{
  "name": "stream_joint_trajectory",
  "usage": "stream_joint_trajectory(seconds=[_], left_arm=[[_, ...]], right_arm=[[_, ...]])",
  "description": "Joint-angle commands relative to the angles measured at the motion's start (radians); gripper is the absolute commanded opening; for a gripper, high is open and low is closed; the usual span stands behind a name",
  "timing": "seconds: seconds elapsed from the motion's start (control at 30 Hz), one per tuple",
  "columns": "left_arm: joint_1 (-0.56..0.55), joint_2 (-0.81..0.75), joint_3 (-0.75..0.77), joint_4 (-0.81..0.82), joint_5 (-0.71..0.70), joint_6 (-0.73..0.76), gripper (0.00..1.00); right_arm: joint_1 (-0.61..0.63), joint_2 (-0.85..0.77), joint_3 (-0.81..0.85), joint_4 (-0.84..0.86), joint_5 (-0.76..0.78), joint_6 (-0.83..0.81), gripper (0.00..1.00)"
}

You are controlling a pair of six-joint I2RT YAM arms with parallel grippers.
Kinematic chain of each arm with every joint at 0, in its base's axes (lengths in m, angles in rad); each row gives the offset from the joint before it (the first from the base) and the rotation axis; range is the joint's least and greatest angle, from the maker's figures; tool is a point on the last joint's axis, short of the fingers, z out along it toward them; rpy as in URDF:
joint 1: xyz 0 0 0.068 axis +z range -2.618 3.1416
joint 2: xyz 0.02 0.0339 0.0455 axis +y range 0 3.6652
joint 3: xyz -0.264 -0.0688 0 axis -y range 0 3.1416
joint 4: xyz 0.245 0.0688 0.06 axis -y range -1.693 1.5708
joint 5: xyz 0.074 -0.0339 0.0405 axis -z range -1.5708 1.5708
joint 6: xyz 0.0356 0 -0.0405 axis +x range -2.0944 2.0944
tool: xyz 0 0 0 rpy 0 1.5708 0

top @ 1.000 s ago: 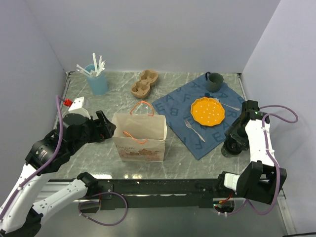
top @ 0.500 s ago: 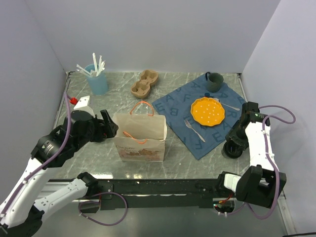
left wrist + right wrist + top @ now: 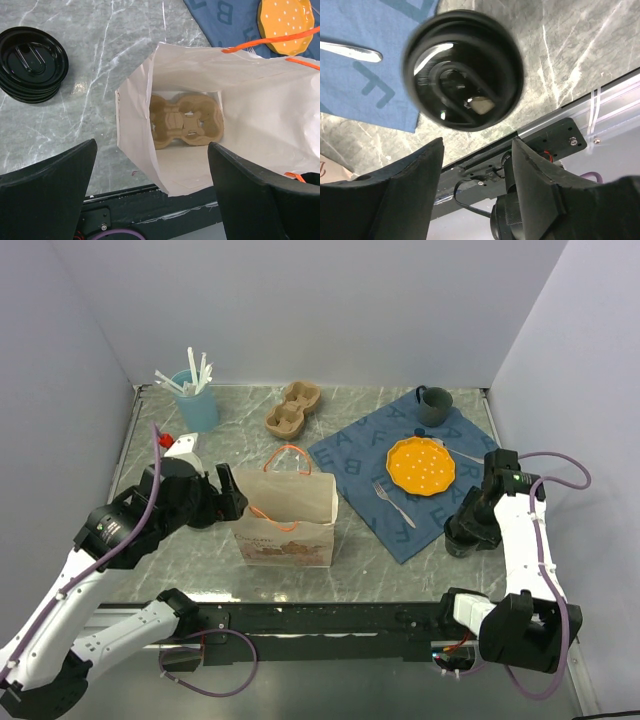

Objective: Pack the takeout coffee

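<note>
The takeout coffee [image 3: 465,72] is a small black cup with a round dark lid, seen from above in the right wrist view. It stands on the marble by the blue cloth's corner [image 3: 458,544]. My right gripper [image 3: 477,142] [image 3: 468,528] hangs right over it. Its fingers are apart, with the lid just beyond their tips and nothing between them. The white paper bag [image 3: 283,515] [image 3: 260,115] stands open at the table's middle, with a cardboard cup carrier [image 3: 186,122] lying inside. My left gripper [image 3: 155,200] [image 3: 228,502] is wide open at the bag's left wall.
A stack of black lids [image 3: 32,60] sits left of the bag. On the blue cloth [image 3: 360,455] lie an orange plate [image 3: 420,464], a fork [image 3: 395,502] and a teal mug [image 3: 433,405]. A second cardboard carrier [image 3: 293,408] and a light-blue cup of white sticks [image 3: 197,405] stand at the back.
My left arm has shifted slightly right, its open gripper still at the bag's left wall. My right gripper has narrowed and shifted slightly left over the cup.
</note>
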Motion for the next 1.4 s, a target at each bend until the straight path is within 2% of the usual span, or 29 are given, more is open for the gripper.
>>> stream_joint_trajectory(seconds=[0.0, 0.1, 0.47, 1.1, 1.37], left_arm=[[0.001, 0.001, 0.025, 0.024, 0.028, 0.026, 0.99], [0.001, -0.002, 0.028, 0.029, 0.031, 0.027, 0.99], [0.001, 0.003, 0.022, 0.024, 0.02, 0.036, 0.98], [0.001, 0.006, 0.015, 0.009, -0.022, 0.05, 0.97], [0.001, 0.006, 0.001, 0.03, -0.015, 0.047, 0.97]], right_arm=[[0.005, 0.014, 0.083, 0.001, 0.04, -0.007, 0.65], [0.004, 0.025, 0.123, -0.012, 0.062, -0.008, 0.66], [0.002, 0.108, 0.145, 0.004, 0.123, 0.01, 0.84], [0.004, 0.16, 0.12, 0.05, 0.094, 0.018, 0.85], [0.017, 0.148, 0.14, 0.029, 0.09, 0.009, 0.91]])
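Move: Some 4 cm ahead of the right hand and 2 cm to its right stands the lidded coffee cup, its lid just below the fingertips and its middle about 7 cm below them. The black bowl is roughly 8 cm farther out than the cup and 8 cm to its right; the yellow plate lies about 24 cm ahead of the hand and 8 cm left. From the left hand the cup is about 55 cm to the right, 2 cm farther out and 20 cm lower. Hopping up and forward by roughly 2 cm each from the near side of the coffee cup, the right hand sinks again by about as much while easing right, ending some 3 cm farther out, 2 cm right and at its starting height. The half-open fingers spread almost fully, coming above the lid's two sides; the hand tilts only slightly. ##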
